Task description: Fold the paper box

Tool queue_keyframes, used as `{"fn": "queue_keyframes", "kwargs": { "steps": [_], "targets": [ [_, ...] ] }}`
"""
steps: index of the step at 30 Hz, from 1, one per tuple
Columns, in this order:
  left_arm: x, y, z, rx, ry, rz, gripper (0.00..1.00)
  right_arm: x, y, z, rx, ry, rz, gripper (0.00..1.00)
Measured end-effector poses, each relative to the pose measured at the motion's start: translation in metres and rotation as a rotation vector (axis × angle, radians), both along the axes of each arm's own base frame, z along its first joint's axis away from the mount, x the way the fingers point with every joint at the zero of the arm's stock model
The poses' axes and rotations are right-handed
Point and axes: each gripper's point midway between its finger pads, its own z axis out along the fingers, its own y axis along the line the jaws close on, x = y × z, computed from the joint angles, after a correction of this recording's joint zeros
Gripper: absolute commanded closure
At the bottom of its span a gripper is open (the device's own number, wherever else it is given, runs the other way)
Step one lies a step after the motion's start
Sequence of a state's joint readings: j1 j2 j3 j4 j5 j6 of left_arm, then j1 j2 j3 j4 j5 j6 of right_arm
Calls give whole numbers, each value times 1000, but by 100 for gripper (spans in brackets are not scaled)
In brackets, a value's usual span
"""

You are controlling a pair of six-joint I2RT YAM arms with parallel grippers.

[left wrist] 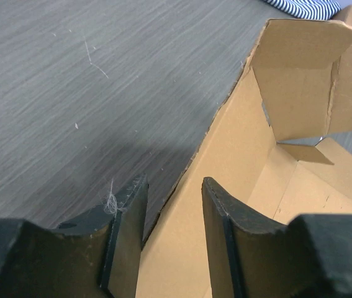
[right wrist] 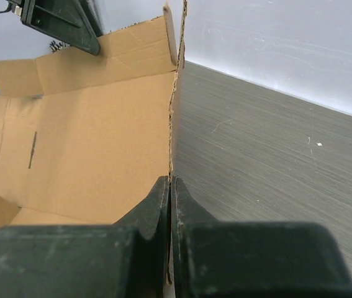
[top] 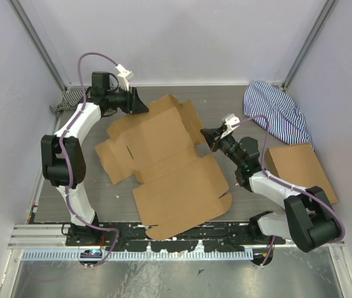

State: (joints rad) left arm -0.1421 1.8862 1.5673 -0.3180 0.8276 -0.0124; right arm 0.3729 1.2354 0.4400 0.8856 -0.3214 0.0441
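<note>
The paper box is a brown cardboard sheet spread across the middle of the table, with its rear panels partly raised. My left gripper is at the middle of the sheet's far edge. In the left wrist view the left gripper is open, and the cardboard's raised edge runs through the gap without being pinched. My right gripper is at the right side flap. In the right wrist view the right gripper is shut on that upright flap's thin edge.
A second brown cardboard box lies at the right, beside the right arm. A blue striped cloth is bunched at the back right. Another striped cloth sits in the back left corner. Walls close in three sides.
</note>
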Motion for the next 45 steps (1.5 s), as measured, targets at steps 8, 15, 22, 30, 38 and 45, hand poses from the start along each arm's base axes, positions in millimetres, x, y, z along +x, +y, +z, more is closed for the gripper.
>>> {"fn": "queue_keyframes", "kwargs": {
  "steps": [8, 15, 22, 30, 38, 45],
  "targets": [
    [-13, -7, -15, 15, 30, -41, 66, 0, 1, -6, -7, 26, 5, 99],
    [-11, -9, -23, 86, 12, -22, 100, 2, 2, -12, -22, 64, 4, 92],
    [-11, 5, -30, 227, 22, 71, 100, 13, 4, -9, -57, 126, -7, 56],
    [-41, -4, 0, 384, -88, 94, 100, 32, -8, 4, -97, 212, -76, 53],
    [-92, -35, 57, 475, -311, -4, 100, 106, -82, 36, 6, 289, -234, 53],
    [-125, -51, 71, 583, -454, -119, 100, 165, -63, -8, 4, 404, -57, 54]
  ]
}}
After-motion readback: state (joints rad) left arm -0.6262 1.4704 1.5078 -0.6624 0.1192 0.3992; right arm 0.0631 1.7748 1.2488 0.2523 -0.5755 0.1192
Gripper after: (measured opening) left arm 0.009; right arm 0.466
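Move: Just below and slightly behind the open left fingers, about 2 cm down and 1 cm back, lies the far wall's edge of the paper box. The box's far corner is some 12 cm to the left hand's right and 4 cm farther out; the left side flap is roughly 18 cm back, 9 cm left and well below. The right hand already pinches the right wall's edge; from this hand, the far wall's edge lies about 22 cm left, 11 cm ahead. Sinking about 3 cm over the far wall's edge, the left fingers close and pinch it, then carry it back towards the robot and up about 10 cm, drifting right, with the wrist turning some 40 degrees. The right hand holds, opens and lets go of the right wall, swings out to the right, then forward about 16 cm past it, fingers open. ##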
